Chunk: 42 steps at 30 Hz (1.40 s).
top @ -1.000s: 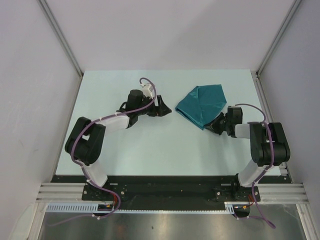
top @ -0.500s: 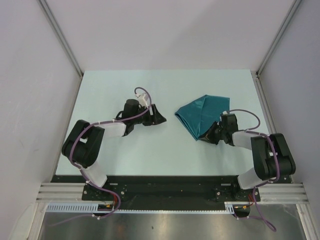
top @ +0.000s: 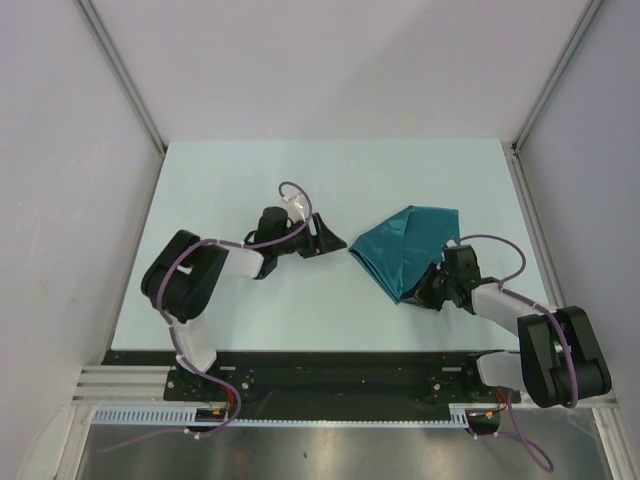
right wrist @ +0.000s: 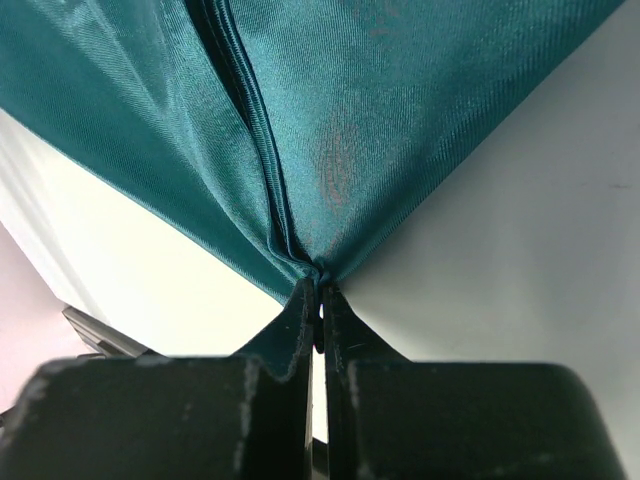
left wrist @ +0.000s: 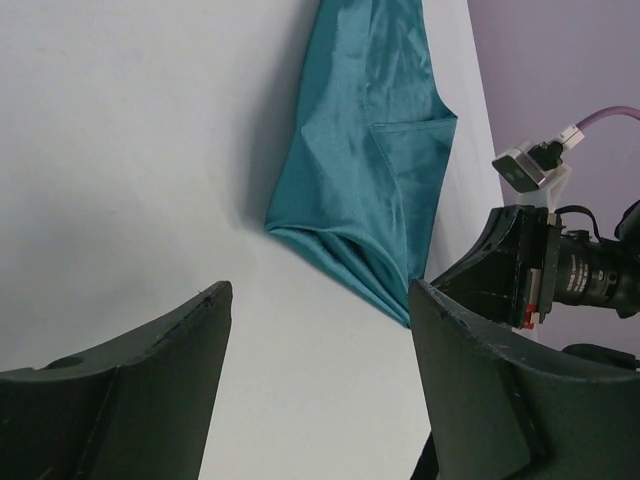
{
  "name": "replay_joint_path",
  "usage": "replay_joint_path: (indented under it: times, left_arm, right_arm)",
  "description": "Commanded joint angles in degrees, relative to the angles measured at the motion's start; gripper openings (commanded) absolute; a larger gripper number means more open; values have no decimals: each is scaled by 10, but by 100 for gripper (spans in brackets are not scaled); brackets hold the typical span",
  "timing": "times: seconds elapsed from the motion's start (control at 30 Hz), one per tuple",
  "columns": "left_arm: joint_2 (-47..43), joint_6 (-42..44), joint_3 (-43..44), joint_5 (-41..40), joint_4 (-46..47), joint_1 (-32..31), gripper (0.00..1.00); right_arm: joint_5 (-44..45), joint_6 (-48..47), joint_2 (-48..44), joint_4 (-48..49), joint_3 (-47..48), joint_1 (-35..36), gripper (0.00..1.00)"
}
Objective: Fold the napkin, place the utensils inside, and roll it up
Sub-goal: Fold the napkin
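Observation:
The teal napkin lies bunched and folded on the right half of the table. My right gripper is shut on its near corner; in the right wrist view the cloth gathers into pleats at the closed fingertips. My left gripper is open and empty just left of the napkin's left point; the left wrist view shows the napkin ahead, beyond the spread fingers. No gold utensils show in any view.
The pale table is walled by grey panels at left, back and right. The right arm's wrist camera shows in the left wrist view, just right of the napkin. A black rail runs along the near edge.
My right gripper has pulled the napkin's corner toward the near edge, dragging the cloth with it. My left gripper has shifted right, closer to the napkin's left point.

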Motion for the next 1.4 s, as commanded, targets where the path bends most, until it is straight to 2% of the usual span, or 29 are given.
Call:
replay_joint_path:
  times: [0.0,0.47,0.67,0.93,1.13,1.37]
  left_arm:
    - [46,-47,44,26,62,-18,76]
    - [138,-48,132,34,38,-36,75]
    - [147,-22,146,17,-16,-35,71]
    - [161,-18,159,18,-28,-44,65]
    - [167,-24,160,21,-23,-45,55]
    - [171,-26,164,23,-26,-45,34]
  right_arm:
    - [16,-4,2,-35,-12,4,0]
    - [13,-11,39,-19,-4,4,0]
    - [13,-10,38,-21,-4,5,0]
    - [13,-12,40,-22,0,4,0]
    - [18,-13,39,-24,0,3,0]
    - [24,-15,33,-32,2,2,0]
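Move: The napkin's left corner lies about 6 cm to the left hand's right, 2 cm ahead and some 6 cm below; the near corner, which the right fingers already pinch, is about 17 cm to its right and 11 cm back, at the same table height. From the left hand, the napkin's far tip is roughly 21 cm to the right and 14 cm farther out. From the right hand, the left corner lies about 13 cm ahead and 11 cm left, about level. The left hand goes right about 5 cm and slightly forward while dipping to the napkin's left corner, then sinks nearly straight down, about 5 cm lower in all, its fingers tipping a little more downward as they draw in from three-quarters open to well under half, around the cloth. The right hand stays low and practically still, keeping its shut fingers on the near corner so that both ends of that edge come under control. ##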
